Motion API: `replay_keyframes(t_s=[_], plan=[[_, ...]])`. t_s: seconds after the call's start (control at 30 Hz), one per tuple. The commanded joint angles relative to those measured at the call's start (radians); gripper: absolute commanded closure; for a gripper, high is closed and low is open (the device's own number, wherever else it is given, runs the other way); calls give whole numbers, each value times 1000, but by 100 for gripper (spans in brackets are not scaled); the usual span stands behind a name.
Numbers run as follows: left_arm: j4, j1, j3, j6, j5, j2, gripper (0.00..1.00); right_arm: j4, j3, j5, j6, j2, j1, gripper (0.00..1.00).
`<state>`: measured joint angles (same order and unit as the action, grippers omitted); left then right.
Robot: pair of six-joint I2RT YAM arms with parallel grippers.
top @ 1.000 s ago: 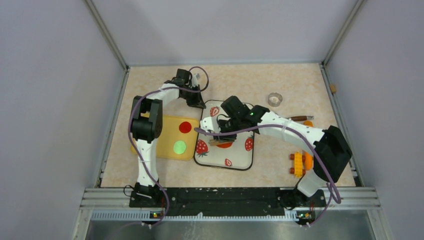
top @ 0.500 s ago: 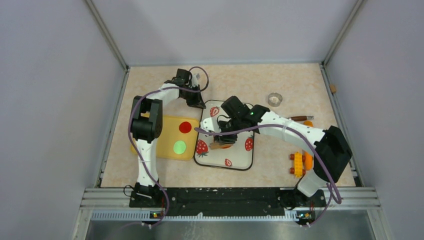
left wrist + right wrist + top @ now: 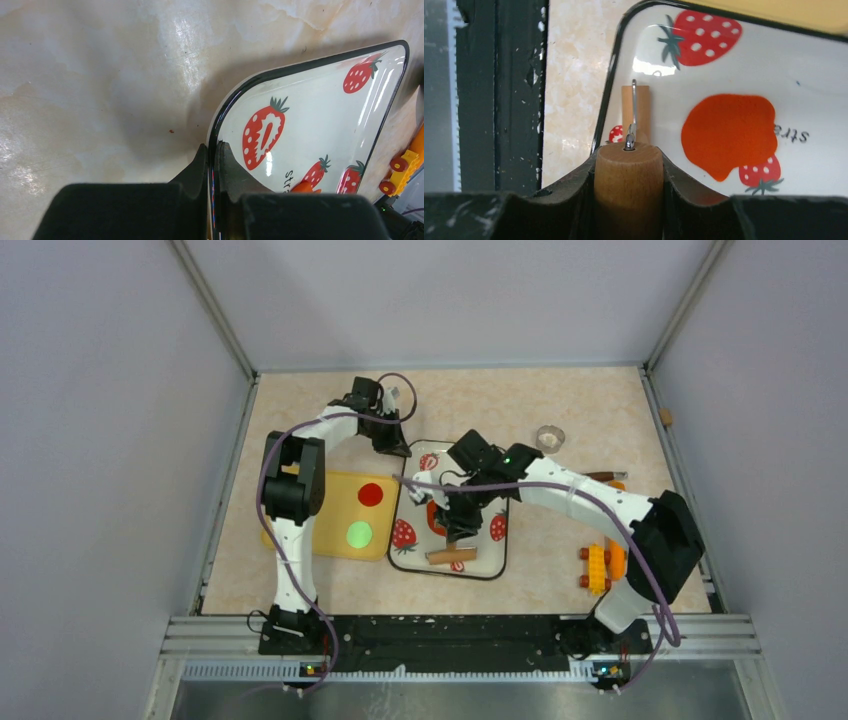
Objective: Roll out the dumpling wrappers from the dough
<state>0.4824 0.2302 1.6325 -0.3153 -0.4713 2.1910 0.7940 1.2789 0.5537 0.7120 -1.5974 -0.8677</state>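
Observation:
A flattened orange-red dough (image 3: 729,132) blob lies on the white strawberry-print tray (image 3: 734,75). In the top view the dough (image 3: 436,518) peeks out left of my right gripper (image 3: 461,528). That gripper (image 3: 628,160) is shut on the wooden handle (image 3: 628,187) of a small rolling pin, whose roller (image 3: 451,556) rests on the tray (image 3: 480,558) near its front edge, beside the dough. My left gripper (image 3: 214,147) is shut on the black rim at the tray's (image 3: 320,115) far left corner (image 3: 396,447). Two dumpling wrappers, one red (image 3: 371,494) and one green (image 3: 359,534), lie on a yellow board (image 3: 330,502).
A metal ring cutter (image 3: 550,438) stands at the back right, with a wooden-handled tool (image 3: 600,477) nearer. Orange and yellow toy blocks (image 3: 600,566) sit by the right arm. The black base rail (image 3: 499,90) runs along the near edge. Walls enclose the table.
My right gripper has drawn the rolling pin off the dough toward the tray's front edge, and its wrist has turned. The left gripper has stayed on the rim.

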Motion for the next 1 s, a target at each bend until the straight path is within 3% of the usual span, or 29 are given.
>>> replay_keyframes(t_s=[0.0, 0.13, 0.23, 0.4, 0.57, 0.73, 0.97], plan=[[25, -22, -32, 16, 73, -9, 100, -43, 82, 47, -252, 70, 162, 100], [21, -22, -71, -9, 121, -43, 100, -219, 31, 136, -595, 97, 324, 100], [0, -22, -136, -67, 195, -99, 100, -337, -22, 172, -778, 88, 375, 100], [-9, -17, -185, -94, 158, -123, 100, -492, -104, 179, -976, 61, 418, 100], [2, -17, -186, -64, 168, -120, 100, -539, -129, 154, -1016, 5, 423, 100], [-1, -18, -176, -63, 161, -116, 100, -416, -144, -100, -974, -34, 446, 100], [-7, -19, -160, -71, 147, -108, 100, -372, -159, -287, -853, -39, 481, 100]])
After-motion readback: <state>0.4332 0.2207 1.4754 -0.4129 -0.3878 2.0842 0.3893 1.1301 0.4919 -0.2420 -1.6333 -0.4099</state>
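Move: The right hand holds the upright roller, its barrel on the near end of the strawberry tray some 10 cm below. The flattened orange dough lies about 12 cm ahead of this hand, 3 cm to its left and 12 cm below. On the yellow tray, the green disc is about 8 cm ahead and 20 cm left of the right hand, the red disc 17 cm ahead and 19 cm left. From the left hand, pinching the tray's far-left corner, the dough lies 16 cm back and 8 cm right, 2 cm lower. Forward and up off the near end of the tray, the right hand swings the roller about 12 cm, turning it clockwise some 65 degrees in all, then drifts right and lowers the barrel onto the dough at a slant, grip kept. Meanwhile the left hand, still pinching the far-left corner, draws it roughly 2 cm back and 2 cm left, with a slight counter-clockwise turn. ##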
